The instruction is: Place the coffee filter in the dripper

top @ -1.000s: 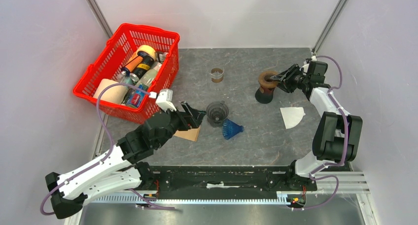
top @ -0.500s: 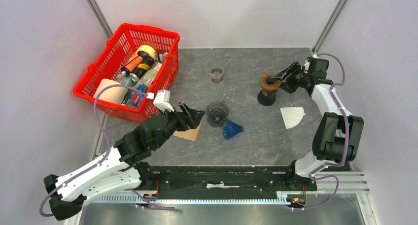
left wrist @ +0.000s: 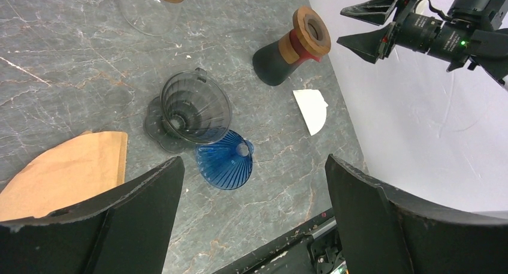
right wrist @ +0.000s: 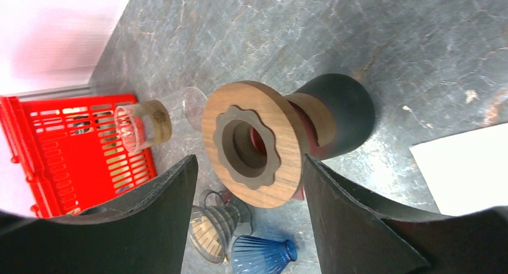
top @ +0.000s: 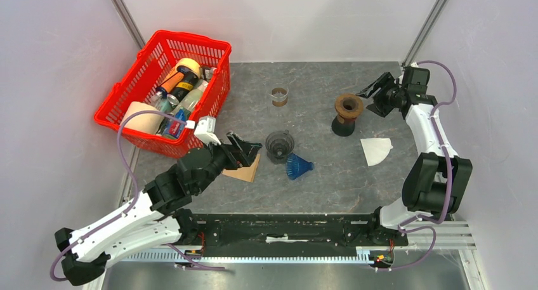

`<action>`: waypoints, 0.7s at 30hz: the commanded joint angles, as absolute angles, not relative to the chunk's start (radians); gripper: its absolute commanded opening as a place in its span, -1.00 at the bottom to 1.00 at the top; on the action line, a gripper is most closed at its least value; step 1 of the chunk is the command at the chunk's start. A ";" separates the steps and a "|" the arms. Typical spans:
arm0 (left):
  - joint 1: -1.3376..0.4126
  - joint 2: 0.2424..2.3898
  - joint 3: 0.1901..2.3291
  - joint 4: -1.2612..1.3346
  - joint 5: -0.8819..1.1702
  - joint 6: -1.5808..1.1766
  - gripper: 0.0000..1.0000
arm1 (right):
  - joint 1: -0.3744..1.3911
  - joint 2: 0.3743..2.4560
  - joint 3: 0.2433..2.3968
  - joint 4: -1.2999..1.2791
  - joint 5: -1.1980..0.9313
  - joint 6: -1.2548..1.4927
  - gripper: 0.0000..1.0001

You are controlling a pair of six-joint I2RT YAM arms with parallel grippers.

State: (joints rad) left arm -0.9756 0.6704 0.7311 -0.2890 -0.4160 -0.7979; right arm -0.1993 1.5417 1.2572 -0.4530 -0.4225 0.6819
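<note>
A white coffee filter [top: 375, 150] lies flat on the table at the right, also in the right wrist view [right wrist: 461, 169]. A brown coffee filter [top: 241, 172] lies under my left gripper [top: 247, 147], which is open and empty. Just beyond it stand a smoky clear dripper [top: 280, 145] and a blue dripper [top: 298, 167] on its side. A black dripper with a wooden ring top [top: 346, 112] stands upright at the back right. My right gripper [top: 375, 94] hangs open just right of it, touching nothing; the wooden ring [right wrist: 287, 148] is just ahead of its jaws.
A red basket [top: 120, 122] full of bottles and rolls sits at the back left. A small glass with a wooden band [top: 279, 96] stands at the back centre. Walls close in the table on the left, right and back.
My right gripper has opened and drawn back to the right, off the wooden-topped dripper, which now stands alone. The left arm has barely shifted.
</note>
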 commanded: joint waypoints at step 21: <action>-0.979 0.612 0.764 -0.636 -0.672 -0.890 0.89 | -0.147 1.269 1.227 -0.523 -0.470 0.518 0.94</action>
State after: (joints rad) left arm -0.9768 0.6205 0.7300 -0.4728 -0.5266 -0.8108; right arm -0.1856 1.3327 1.2480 -0.5316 -0.4397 0.5652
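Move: From the right hand the blue dripper lies about 13 cm back, 22 to the left and 17 below; the wooden ring on its dark stand is nearer, some 6 cm left, 1 ahead and 4 below, and the white filter 7 back, 6 right and 19 below. From the left hand the brown filter lies about 7 cm ahead, 3 left and 25 below, the glass dripper 15 ahead, 10 right and 21 below. Clear of the wooden ring, the right hand backs away from its stand, first edging right, then climbing faster, about 6 cm up and 4 back in all, drifting left at the end; its fingers open fully and tip up some 10 degrees. The empty left hand swings left and sinks towards the brown filter, roughly 4 cm, fingers still wide. ##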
